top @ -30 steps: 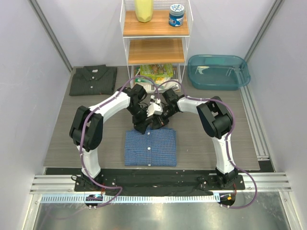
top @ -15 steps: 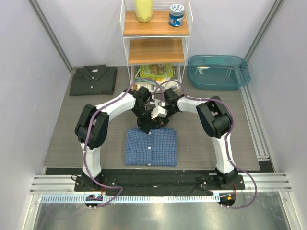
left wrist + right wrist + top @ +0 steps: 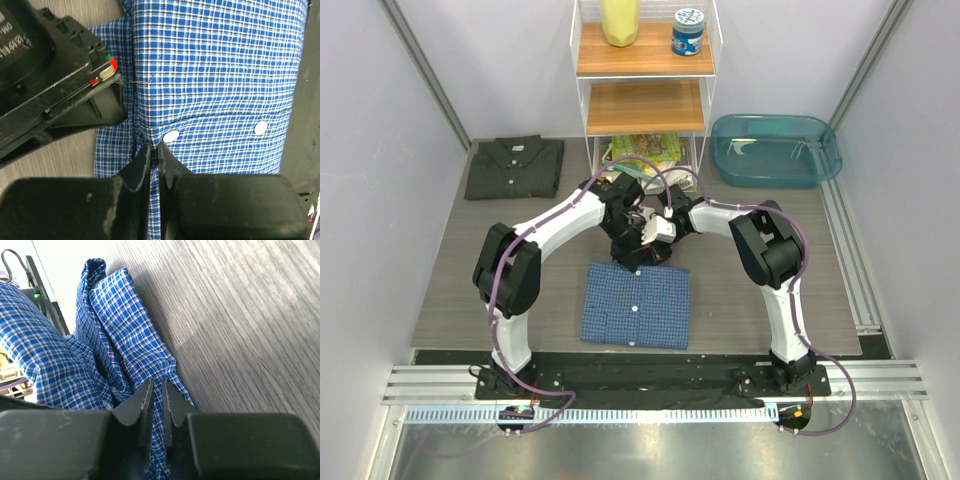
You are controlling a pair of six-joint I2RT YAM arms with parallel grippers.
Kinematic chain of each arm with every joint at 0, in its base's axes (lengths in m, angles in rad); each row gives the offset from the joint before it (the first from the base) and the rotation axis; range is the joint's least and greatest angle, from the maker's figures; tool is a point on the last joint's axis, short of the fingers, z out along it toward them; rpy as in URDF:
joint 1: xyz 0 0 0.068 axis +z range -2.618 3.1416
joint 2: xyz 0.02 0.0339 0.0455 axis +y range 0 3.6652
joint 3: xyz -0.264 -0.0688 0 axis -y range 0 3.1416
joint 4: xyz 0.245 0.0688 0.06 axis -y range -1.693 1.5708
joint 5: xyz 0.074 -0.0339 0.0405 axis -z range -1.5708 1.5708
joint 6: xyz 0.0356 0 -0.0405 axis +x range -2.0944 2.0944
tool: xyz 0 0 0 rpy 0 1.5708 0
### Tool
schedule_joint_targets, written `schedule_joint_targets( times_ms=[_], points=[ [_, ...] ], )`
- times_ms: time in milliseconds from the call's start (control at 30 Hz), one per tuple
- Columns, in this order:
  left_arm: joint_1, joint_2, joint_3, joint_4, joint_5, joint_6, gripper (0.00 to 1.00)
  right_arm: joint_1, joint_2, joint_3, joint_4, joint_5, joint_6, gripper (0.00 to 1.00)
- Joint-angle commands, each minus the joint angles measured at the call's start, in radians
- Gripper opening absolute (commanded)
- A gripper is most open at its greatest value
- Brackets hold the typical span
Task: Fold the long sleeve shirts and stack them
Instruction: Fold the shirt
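Observation:
The blue checked shirt lies folded on the table in front of the arm bases, with its collar end toward the back. My left gripper is at that far edge, and in the left wrist view it is shut on a pinch of checked cloth beside a white button. My right gripper sits right next to it and is also shut on a fold of the same shirt. The dark grey shirt lies folded at the back left, away from both grippers.
A white wire shelf stands at the back centre. It carries a yellow bottle and a blue jar, with a green packet at its foot. A teal tub sits at the back right. Bare grey table flanks the blue shirt.
My left gripper has moved right to the blue shirt's far edge and closed on the cloth. The shirt has shifted slightly to the right. The right gripper has stayed shut on it.

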Motion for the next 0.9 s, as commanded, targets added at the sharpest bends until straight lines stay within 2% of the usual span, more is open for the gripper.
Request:
schedule_joint_targets(
  times_ms=[0,200,400,433,600,667,733,833,867],
  points=[
    [0.002,-0.055,0.013,0.010,-0.044,0.021,0.05,-0.003,0.014,0.023,0.002,0.006,-0.027,0.18],
    [0.000,-0.035,-0.013,0.064,-0.081,0.024,0.04,-0.009,0.015,0.032,0.002,0.003,-0.028,0.18],
    [0.003,-0.057,-0.069,0.193,-0.115,-0.011,0.19,-0.041,0.003,0.067,-0.024,0.017,-0.039,0.20],
    [0.019,-0.060,-0.065,0.196,-0.106,-0.022,0.27,-0.049,-0.003,0.073,-0.032,0.020,-0.041,0.24],
    [0.124,-0.109,-0.017,0.100,0.011,-0.092,0.48,-0.113,-0.084,0.090,-0.115,0.055,-0.085,0.35],
    [0.193,-0.120,-0.014,0.031,0.048,-0.122,0.52,-0.147,-0.149,0.081,-0.139,0.064,-0.105,0.41],
    [0.253,-0.130,-0.039,-0.006,0.086,-0.149,0.60,-0.166,-0.204,0.075,-0.184,0.072,-0.123,0.48],
    [0.322,-0.129,-0.079,-0.034,0.126,-0.184,0.63,-0.179,-0.250,0.072,-0.265,0.083,-0.171,0.60],
    [0.332,-0.123,-0.083,-0.034,0.128,-0.206,0.69,-0.178,-0.273,0.067,-0.282,0.078,-0.188,0.64]
  ],
)
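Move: I have the far edge of the folded blue shirt in both nearly shut grippers. Its middle lies about 10 cm back, 1 cm right and 4 cm below my left hand; from my right hand it is some 11 cm back, 2 cm left and 1 cm down. From my left hand the grey folded shirt is roughly 25 cm ahead and 28 cm left, and the magazine stack 25 cm ahead, 3 cm right. With my left hand I draw the blue shirt's far edge about 1.5 cm forward, set it down a couple of centimetres, and open to let go. My right hand keeps still at first, then opens too. Both come free and part: left hand leftward, forward and up, turning some 20 degrees counter-clockwise; right hand about 7 cm right, nearly as far forward, and up. ##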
